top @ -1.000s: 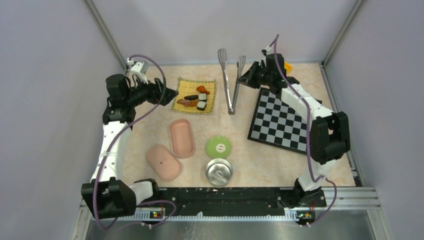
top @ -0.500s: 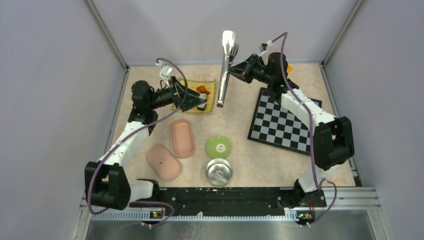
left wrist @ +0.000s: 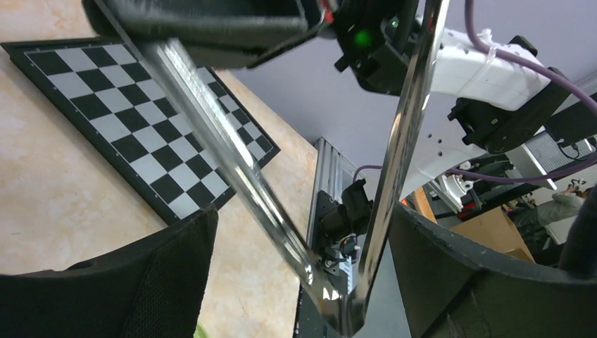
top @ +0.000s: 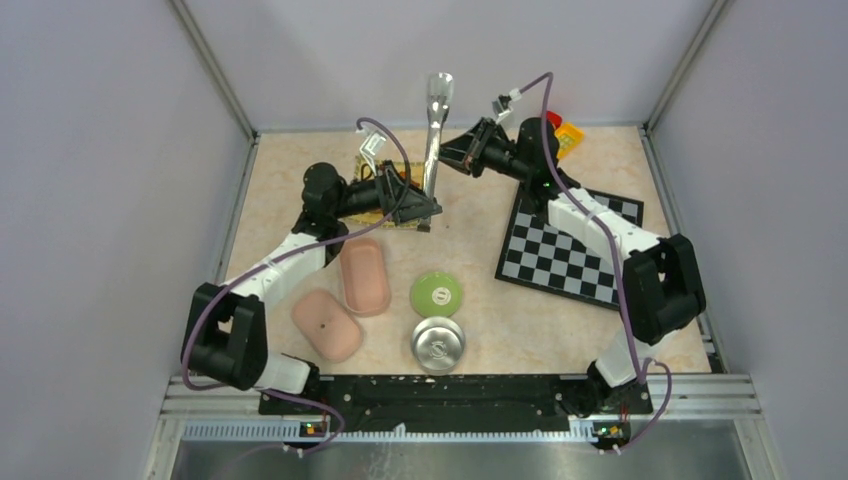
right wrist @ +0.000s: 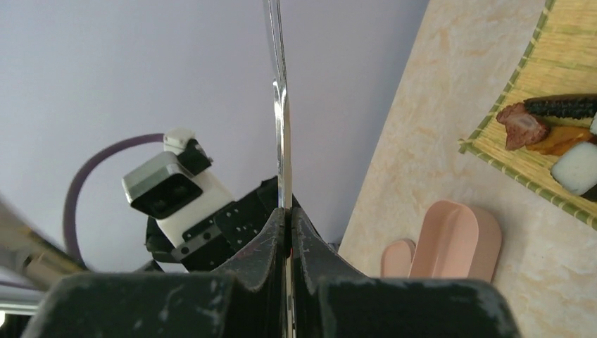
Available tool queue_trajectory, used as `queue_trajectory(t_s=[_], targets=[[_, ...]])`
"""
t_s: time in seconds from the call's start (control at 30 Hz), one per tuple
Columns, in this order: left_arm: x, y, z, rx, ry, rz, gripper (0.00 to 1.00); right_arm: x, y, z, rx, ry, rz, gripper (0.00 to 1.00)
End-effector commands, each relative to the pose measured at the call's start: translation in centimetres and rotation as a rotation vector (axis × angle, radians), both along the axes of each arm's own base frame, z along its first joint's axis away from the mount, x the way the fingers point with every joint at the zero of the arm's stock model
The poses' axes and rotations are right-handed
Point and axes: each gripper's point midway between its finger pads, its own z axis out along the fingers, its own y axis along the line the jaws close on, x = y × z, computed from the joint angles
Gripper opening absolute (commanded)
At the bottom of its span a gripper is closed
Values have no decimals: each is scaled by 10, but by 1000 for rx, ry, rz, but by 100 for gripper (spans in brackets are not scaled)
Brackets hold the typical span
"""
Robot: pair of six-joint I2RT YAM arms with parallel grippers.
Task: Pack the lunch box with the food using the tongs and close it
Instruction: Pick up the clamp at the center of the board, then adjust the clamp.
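The silver tongs (top: pixel 433 130) hang tilted above the table, spoon tips up and joined end down. My right gripper (top: pixel 462 158) is shut on one tong arm (right wrist: pixel 279 105), pinched edge-on between its fingers. My left gripper (top: pixel 420 210) stands open around the joined end (left wrist: pixel 345 310), and both arms run up between its fingers (left wrist: pixel 141 282). The food (right wrist: pixel 556 134) lies on the yellow mat (right wrist: pixel 507 162); my left arm hides most of it in the top view. The pink lunch box (top: pixel 364 277) lies open beside its lid (top: pixel 326 324).
A checkerboard (top: pixel 560 245) lies at the right under my right arm. A green bowl (top: pixel 436 294) and a round metal lid (top: pixel 438 343) sit near the front middle. Red, yellow and orange blocks (top: pixel 565 135) are at the back right.
My right gripper lifted the tongs higher and swung them left and upright. My left arm reached right across the mat until its open jaws came around the joined end.
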Motion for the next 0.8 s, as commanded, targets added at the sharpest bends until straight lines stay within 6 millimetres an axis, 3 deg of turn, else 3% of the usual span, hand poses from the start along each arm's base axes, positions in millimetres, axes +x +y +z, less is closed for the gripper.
queue_trajectory(t_s=[0.0,0.3,0.53,0.77], targets=[[1,-1,46,-100,-120,-4,89,-21,0,33,58,-107,33,0],[11,-5,43,-115,-81,-6,60,-32,6,25,67,-122,67,0],[9,-4,47,-119,-104,-7,47,-35,5,26,49,-148,67,0],[1,-2,48,-101,-138,-13,41,-25,-3,24,12,-177,37,36]])
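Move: The left hand is open around the clamp's hinge end, whose tip lies about 3 cm back of its hand point at about its height. From the right hand, already shut on one leg, that hinge end is some 12 cm back, 2 cm left and slightly lower. About 29 cm beneath the left hand, the green plate is 2 cm back, the pink box 2 cm ahead and 15 cm left, the food mat 20 cm ahead and 10 cm left. The left fingers close on the clamp's legs just ahead of the hinge, going from nearly full open to about half and stopping there, as that hand shifts only about 1.5 cm up and forward. The right hand keeps its pinch while easing some 1.5 cm back, dipping and rising again, then parts its fingers about a third to let the leg loose. ##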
